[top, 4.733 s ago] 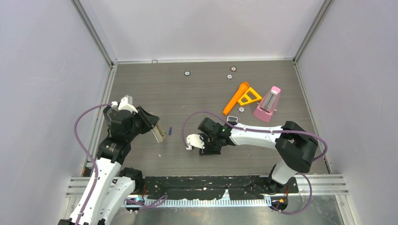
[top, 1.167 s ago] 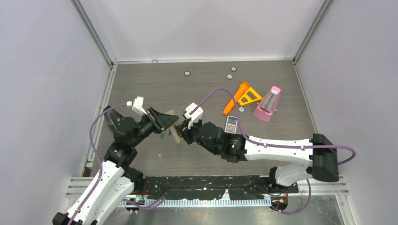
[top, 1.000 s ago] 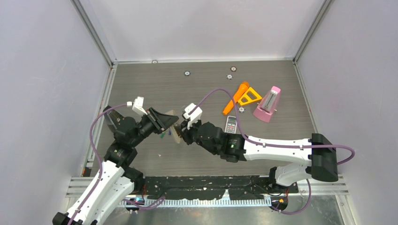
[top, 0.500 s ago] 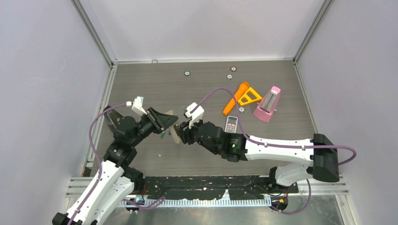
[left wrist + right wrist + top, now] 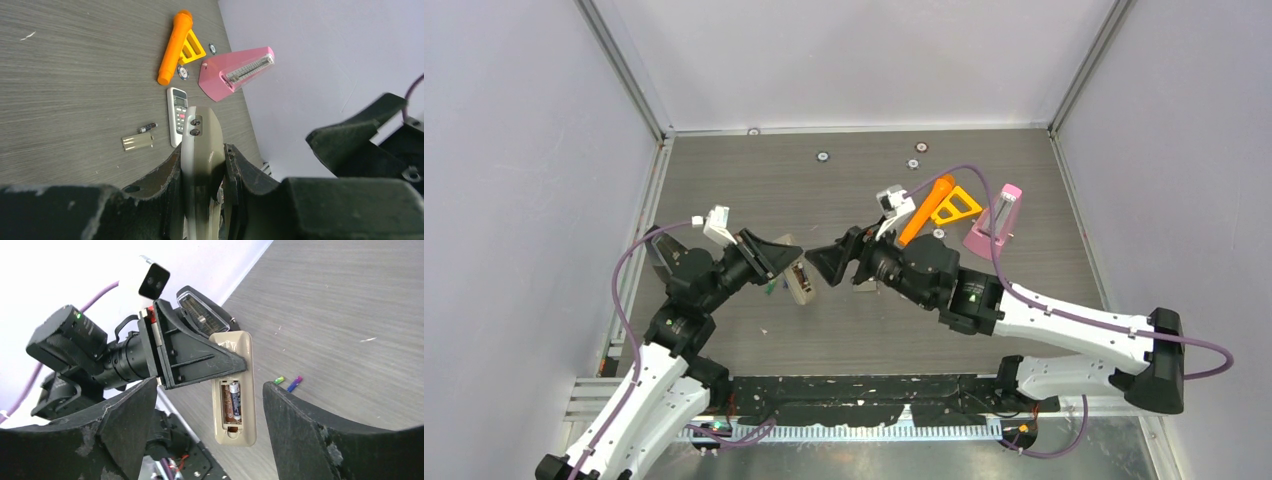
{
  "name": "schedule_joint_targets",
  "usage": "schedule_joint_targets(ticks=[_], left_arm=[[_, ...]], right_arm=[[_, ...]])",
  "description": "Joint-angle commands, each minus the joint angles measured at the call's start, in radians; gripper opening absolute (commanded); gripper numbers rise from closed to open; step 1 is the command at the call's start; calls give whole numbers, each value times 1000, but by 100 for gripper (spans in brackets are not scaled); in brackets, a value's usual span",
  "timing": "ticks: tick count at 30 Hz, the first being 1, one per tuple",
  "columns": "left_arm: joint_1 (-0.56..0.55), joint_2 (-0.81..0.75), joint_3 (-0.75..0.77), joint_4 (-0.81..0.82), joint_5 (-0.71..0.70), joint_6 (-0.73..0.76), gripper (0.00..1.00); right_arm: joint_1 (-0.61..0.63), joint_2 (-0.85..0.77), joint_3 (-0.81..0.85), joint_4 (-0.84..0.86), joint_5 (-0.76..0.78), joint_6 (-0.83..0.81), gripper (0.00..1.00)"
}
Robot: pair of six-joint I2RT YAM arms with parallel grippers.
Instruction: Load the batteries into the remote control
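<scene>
My left gripper (image 5: 786, 270) is shut on the beige remote control (image 5: 800, 281), held off the table with its back facing my right gripper (image 5: 829, 262). Seen from the left wrist, the remote control (image 5: 200, 140) is pinched edge-on in the left gripper (image 5: 202, 156). In the right wrist view the remote control (image 5: 235, 390) has its compartment uncovered, with one dark battery (image 5: 234, 401) seated in it. The right gripper (image 5: 210, 390) stands open a short way off, holding nothing. A green battery (image 5: 279, 380) and a purple battery (image 5: 294, 384) lie on the table. Another dark battery (image 5: 147, 128) lies beside the beige cover (image 5: 136, 143).
A small white remote (image 5: 176, 115) lies by the cover. At the back right are an orange flashlight (image 5: 927, 210), a yellow triangle (image 5: 956, 205) and a pink metronome (image 5: 994, 225). Small round discs (image 5: 822, 156) lie near the far edge. Walls enclose the table.
My right gripper has opened and drawn back to the right, away from the remote control. Its arm now covers the white remote in the top view. The left arm has not moved in the last moment.
</scene>
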Motion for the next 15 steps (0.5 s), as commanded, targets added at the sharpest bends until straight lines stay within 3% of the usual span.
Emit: schedule_joint_targets(ticks=[1, 7, 15], left_arm=[[-2, -20, 41, 44, 8, 44, 0], [-2, -17, 55, 88, 76, 79, 0], [-2, -12, 72, 126, 142, 78, 0]], right_arm=[[-85, -8, -24, -30, -169, 262, 83], [-156, 48, -21, -5, -411, 364, 83], [-175, 106, -71, 140, -519, 429, 80]])
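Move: The remote, clamped in the left fingers with its open battery bay towards the right hand, has its middle about 5 cm left of the right hand, 1 cm ahead and 7 cm below; from the left hand it is roughly 2 cm back and 2 cm down. On the table some 34 cm below the right hand, the battery cover lies about 7 cm ahead and 4 cm right, the dark battery 9 cm ahead and 7 cm right, the purple cylinder 8 cm ahead and 14 cm left. The left hand keeps its grip on the remote while the right hand, empty and still wide open, closes in on the battery bay: a short swing forward, then back, left and down, ending about 5 cm lower, its wrist turning some 25 degrees to point the fingers down and more leftward. Meanwhile the left hand lifts the remote about 2 cm, drawing slightly back. Fingertip contact can't be made out. ##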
